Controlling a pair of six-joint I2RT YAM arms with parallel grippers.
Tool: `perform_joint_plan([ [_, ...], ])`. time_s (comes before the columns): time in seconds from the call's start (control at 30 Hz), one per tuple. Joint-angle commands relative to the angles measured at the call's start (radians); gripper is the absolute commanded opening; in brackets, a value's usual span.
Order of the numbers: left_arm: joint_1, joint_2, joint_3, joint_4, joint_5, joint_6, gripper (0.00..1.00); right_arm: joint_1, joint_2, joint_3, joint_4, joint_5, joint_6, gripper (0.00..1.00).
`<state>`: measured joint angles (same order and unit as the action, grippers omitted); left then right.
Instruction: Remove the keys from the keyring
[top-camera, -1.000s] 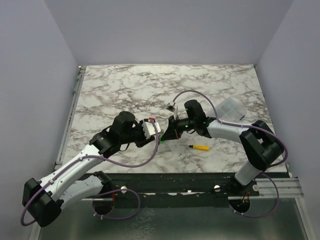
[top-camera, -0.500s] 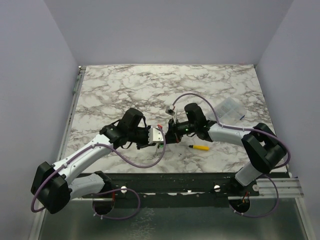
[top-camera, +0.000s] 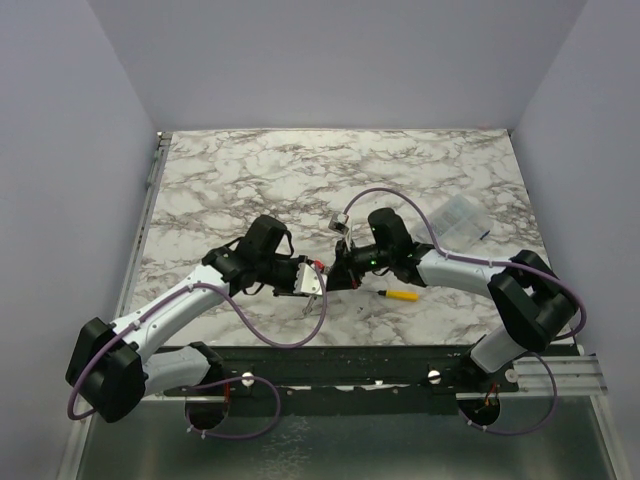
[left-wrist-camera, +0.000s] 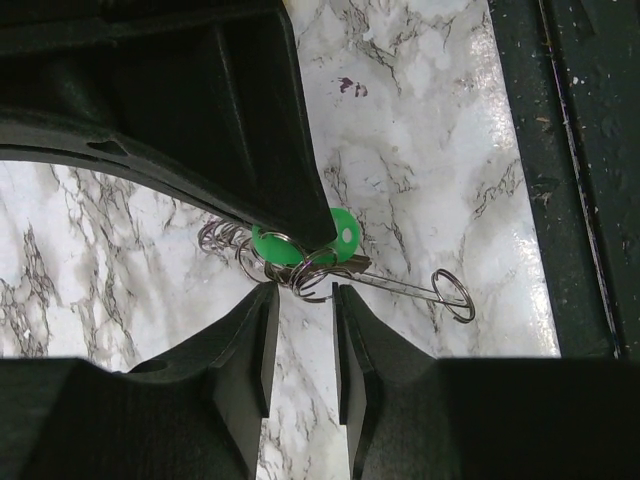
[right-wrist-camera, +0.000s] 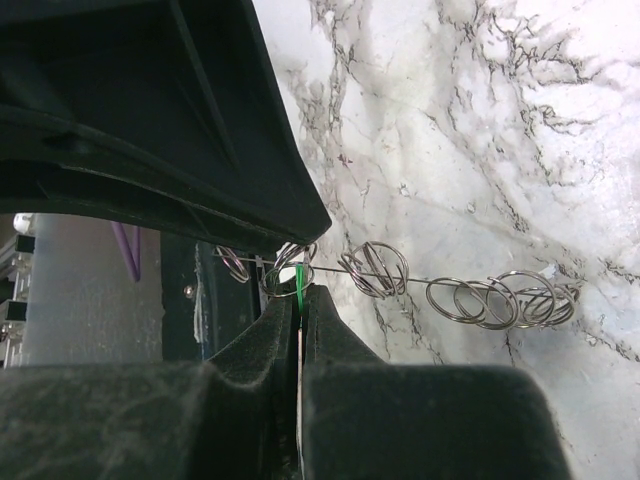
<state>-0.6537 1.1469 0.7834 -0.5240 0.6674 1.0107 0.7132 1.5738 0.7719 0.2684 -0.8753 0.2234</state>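
Note:
In the left wrist view a green-headed key (left-wrist-camera: 290, 243) hangs among a cluster of silvery rings, the keyring (left-wrist-camera: 312, 276), with a thin wire running right to a single ring (left-wrist-camera: 455, 294). My left gripper (left-wrist-camera: 303, 300) sits just below that cluster, its jaws a narrow gap apart with nothing between the pads. In the right wrist view my right gripper (right-wrist-camera: 302, 296) is shut on the green key (right-wrist-camera: 300, 278), seen edge-on, and the keyring (right-wrist-camera: 375, 268) stretches off to the right. From above, the left gripper (top-camera: 313, 282) and right gripper (top-camera: 335, 272) meet tip to tip near the table's front middle.
A yellow-handled screwdriver (top-camera: 401, 295) lies just right of the grippers. A clear plastic box (top-camera: 462, 218) stands at the right of the marble table (top-camera: 240, 180). The table's dark front edge (top-camera: 380, 350) is close in front of the left gripper.
My left arm has swung in towards the right gripper and its jaws have narrowed. The right gripper has shifted slightly towards the table's front edge, still holding the key.

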Motion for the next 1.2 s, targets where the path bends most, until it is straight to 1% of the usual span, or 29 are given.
perform_joint_plan([
  [0.0,0.005,0.014,0.009,-0.013,0.067,0.052,0.34,0.01,-0.021,-0.015,0.038,-0.015,-0.02,0.01],
  [0.07,0.006,0.025,0.004,0.001,0.053,0.04,0.35,0.009,-0.023,-0.018,0.044,-0.017,-0.022,0.0],
  [0.27,0.005,0.045,-0.004,0.023,0.039,-0.003,0.29,0.012,-0.026,-0.019,0.042,-0.008,-0.019,0.01],
  [0.43,0.005,0.053,-0.008,0.06,0.033,-0.07,0.27,0.014,-0.024,-0.016,0.044,0.002,-0.016,0.01],
  [0.47,0.005,0.054,-0.007,0.068,0.028,-0.088,0.25,0.014,-0.023,-0.016,0.043,0.004,-0.015,0.01],
  [0.5,0.006,0.053,-0.006,0.077,0.021,-0.111,0.2,0.014,-0.022,-0.015,0.043,0.005,-0.013,0.01],
  [0.6,0.005,0.048,-0.006,0.101,-0.013,-0.189,0.0,0.013,-0.025,-0.019,0.034,0.019,-0.009,0.01],
  [0.87,0.036,-0.077,-0.117,0.242,-0.148,-0.512,0.0,0.014,-0.053,-0.061,-0.034,0.082,-0.005,0.01],
  [1.03,0.056,-0.065,-0.154,0.333,-0.284,-0.753,0.0,0.013,-0.037,-0.084,-0.029,0.107,0.005,0.01],
  [1.17,0.074,-0.061,-0.177,0.386,-0.282,-0.898,0.0,0.014,-0.014,-0.071,-0.019,0.117,0.01,0.01],
])
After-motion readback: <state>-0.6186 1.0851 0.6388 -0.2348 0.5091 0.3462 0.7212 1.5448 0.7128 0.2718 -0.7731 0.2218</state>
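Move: The wire ring by the green key sits just off the left fingertips, about 1 cm to the right and 1 cm below, level fore and aft. The green key, held in the right fingers, is about 3 cm to the left hand's right and 1 cm below; the keyring's other coils start some 3 cm forward and 1 cm right. The yellow screwdriver lies roughly 20 cm right, about level, 11 cm below. From the right hand, the wire ring is about 2 cm to the left, otherwise level. Left hand dips about 1 cm, pinches the ring, twists 30 degrees counter-clockwise going forward; right lowers held key. ##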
